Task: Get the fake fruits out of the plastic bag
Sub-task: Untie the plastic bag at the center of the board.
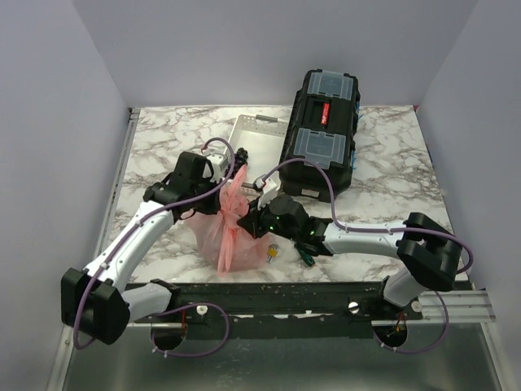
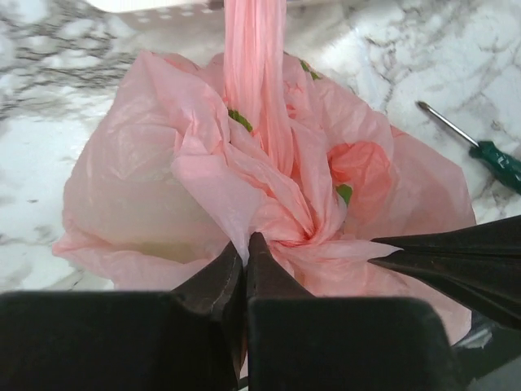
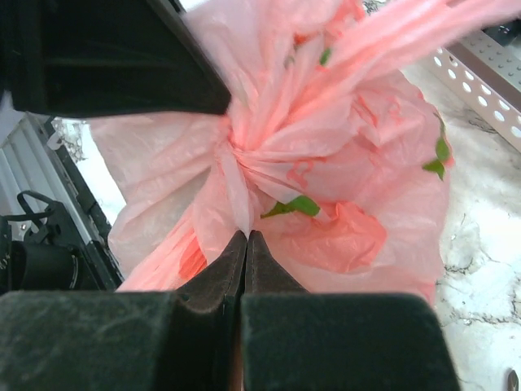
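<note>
The plastic bag is pink, crinkly and twisted shut at the top, and it stands on the marble table near the front. My left gripper is shut on a fold of the bag beside the twisted knot. My right gripper is shut on another fold of the bag from the opposite side. In the top view the left gripper and the right gripper meet at the bag's neck. The fake fruits are inside the bag. Only a reddish patch, an orange patch and green leaves show through.
A white perforated tray lies behind the bag, next to a black toolbox. A green-handled screwdriver lies under the right arm and also shows in the left wrist view. A small yellow-blue object sits right of the bag.
</note>
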{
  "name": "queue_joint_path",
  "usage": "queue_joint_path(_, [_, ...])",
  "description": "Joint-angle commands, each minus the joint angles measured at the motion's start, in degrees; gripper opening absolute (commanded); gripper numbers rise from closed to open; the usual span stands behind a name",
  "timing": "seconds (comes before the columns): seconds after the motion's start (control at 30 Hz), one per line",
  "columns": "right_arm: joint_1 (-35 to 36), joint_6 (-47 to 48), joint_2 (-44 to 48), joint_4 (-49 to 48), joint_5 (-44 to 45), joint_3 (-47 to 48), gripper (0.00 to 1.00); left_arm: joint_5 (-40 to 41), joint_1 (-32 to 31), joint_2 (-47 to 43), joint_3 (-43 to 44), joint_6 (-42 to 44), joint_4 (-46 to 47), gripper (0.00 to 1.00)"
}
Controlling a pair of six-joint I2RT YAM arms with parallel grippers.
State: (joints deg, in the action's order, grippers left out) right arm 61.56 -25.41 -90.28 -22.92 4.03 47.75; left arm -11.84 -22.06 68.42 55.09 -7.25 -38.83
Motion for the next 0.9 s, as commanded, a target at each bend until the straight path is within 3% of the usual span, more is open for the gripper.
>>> queue_joint_path(0.0, [0.4, 0.7, -0.3, 1.4, 1.0, -0.2, 0.01, 15.8, 0.7, -6.6, -0.1, -2.8, 2.8, 0.00])
queue_joint_path(0.1, [0.4, 0.2, 0.6, 1.1, 1.1, -2.1, 0.01, 22.2, 2.1, -10.4, -1.4, -5.1, 4.1, 0.00])
queue_joint_path(0.23, [0.4, -0.9, 2.8, 0.2, 4.0, -6.2, 0.01, 24.2, 3.6, -14.8, -3.7, -6.1, 6.9, 0.00])
queue_joint_path(0.43, [0.4, -1.3, 4.9, 2.7, 7.9, -8.0, 0.01, 19.4, 4.0, -15.0, -3.7, -5.3, 7.5, 0.00])
queue_joint_path(0.73, [0.4, 2.9, 4.8, 7.9, 3.2, 1.1, 0.37, 13.8, 4.4, -13.5, -2.8, -4.5, 7.0, 0.00])
queue_joint_path(0.87, [0.4, 4.0, 4.2, 7.9, 0.8, 4.8, 0.45, 13.5, 4.5, -13.7, -2.7, -4.6, 6.9, 0.00])
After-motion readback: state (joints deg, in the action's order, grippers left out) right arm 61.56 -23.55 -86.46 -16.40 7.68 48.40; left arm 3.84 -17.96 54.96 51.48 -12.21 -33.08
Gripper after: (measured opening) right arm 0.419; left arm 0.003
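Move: The bag's knot lies about 4 cm to the right of the left hand, 3 cm back and a little lower; from the right hand it is some 3 cm left and 1 cm ahead, at much the same height. Both hands already pinch loose plastic beside it. From the left hand, the black grapes lie about 19 cm ahead and 5 cm right, and the screwdriver is roughly 16 cm right and 3 cm back of the right hand, all on or near the table, some 12 cm below. The loose plastic beside the knot is drawn out to the left and up, some 8 cm, still pinched in the left fingers, that wrist tipping up and turning counter-clockwise before it eases to a halt. The right hand first holds its pinch, gives way right and down about 5 cm, then opens to nearly half while climbing back up and left. ##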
